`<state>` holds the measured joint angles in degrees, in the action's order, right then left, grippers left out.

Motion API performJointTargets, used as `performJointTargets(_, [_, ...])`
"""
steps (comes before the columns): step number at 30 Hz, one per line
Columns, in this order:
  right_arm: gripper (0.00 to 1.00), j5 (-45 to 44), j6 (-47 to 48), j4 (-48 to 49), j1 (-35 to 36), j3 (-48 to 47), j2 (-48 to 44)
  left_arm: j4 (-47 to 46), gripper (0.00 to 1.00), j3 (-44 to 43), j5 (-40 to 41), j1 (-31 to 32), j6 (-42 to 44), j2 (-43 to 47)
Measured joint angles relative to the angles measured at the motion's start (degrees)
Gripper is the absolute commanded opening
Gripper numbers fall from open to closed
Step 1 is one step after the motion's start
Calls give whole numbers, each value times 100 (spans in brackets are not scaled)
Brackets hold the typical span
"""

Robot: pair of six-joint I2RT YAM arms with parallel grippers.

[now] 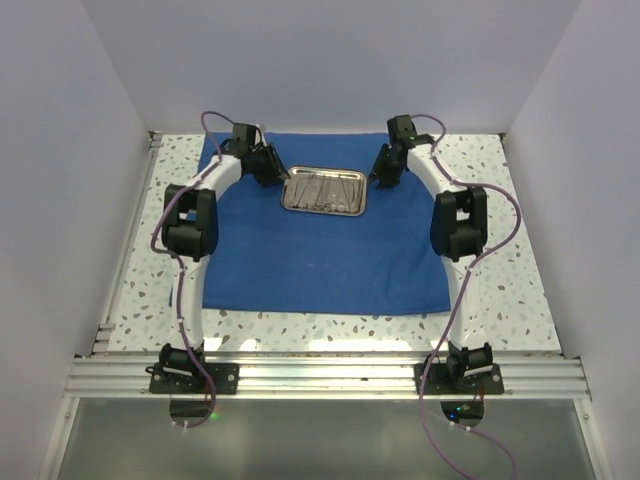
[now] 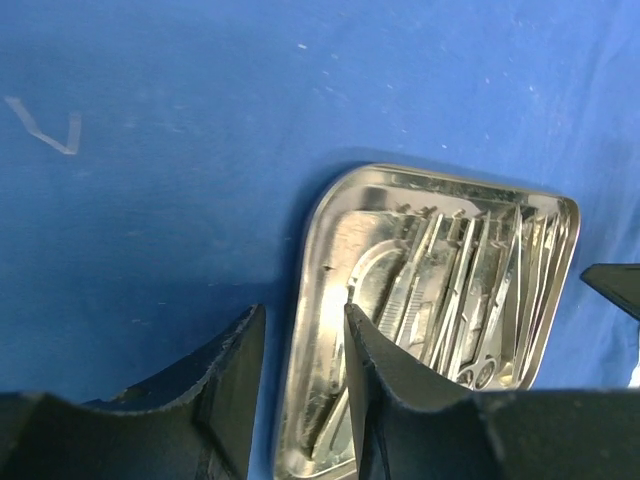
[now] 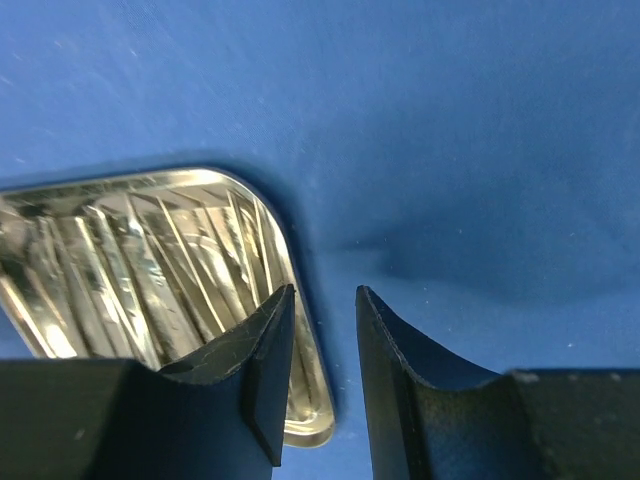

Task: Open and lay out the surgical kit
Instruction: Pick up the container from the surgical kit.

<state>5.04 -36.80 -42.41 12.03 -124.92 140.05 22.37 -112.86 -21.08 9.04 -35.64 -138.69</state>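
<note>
The royal-blue cloth [image 1: 320,260] lies spread flat on the table with the steel tray [image 1: 323,205] on its far half. Slim silver instruments [image 2: 460,290] lie packed side by side in the tray [image 2: 330,240]. My left gripper [image 2: 305,310] straddles the tray's left rim, one finger inside and one outside, with a thin strip of cloth showing beside the outer finger. My right gripper [image 3: 325,290] straddles the right rim of the tray [image 3: 300,300], its inner finger over the instruments [image 3: 150,270] and its outer finger standing off over the cloth [image 3: 450,150]. Both stand partly closed, gripping nothing that I can see.
Speckled tabletop [image 1: 500,290] shows around the cloth. White walls close in the left, right and far sides. An aluminium rail [image 1: 320,375] with both arm bases runs along the near edge. Both arms arch over the cloth's outer sides.
</note>
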Motion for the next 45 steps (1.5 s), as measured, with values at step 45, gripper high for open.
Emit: performJointTargets(45, [0, -914, 623, -1062, 699, 118, -232, 579, 0, 820, 188, 302, 977, 688])
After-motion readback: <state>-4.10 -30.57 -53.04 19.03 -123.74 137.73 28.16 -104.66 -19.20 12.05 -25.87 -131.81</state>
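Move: The left hand hovers open over the container's left rim, with the container's middle about 11 cm to its right, 3 cm nearer the base and 2 cm below. From the right hand, just off the right rim, that middle lies about 13 cm left, 4 cm back and 3 cm down. The instruments' ring handles sit inside, about 5 cm nearer the base than the middle and level with it sideways. Both hands pinch the container's opposite short rims, fingers shutting fully on the thin metal after the left eases back and down about 1 cm and the right comes back, left and down by about 2 cm each. Keeping hold, they draw it back towards the base together, some 4 cm, rising slightly, while the right wrist rolls its left side down. ##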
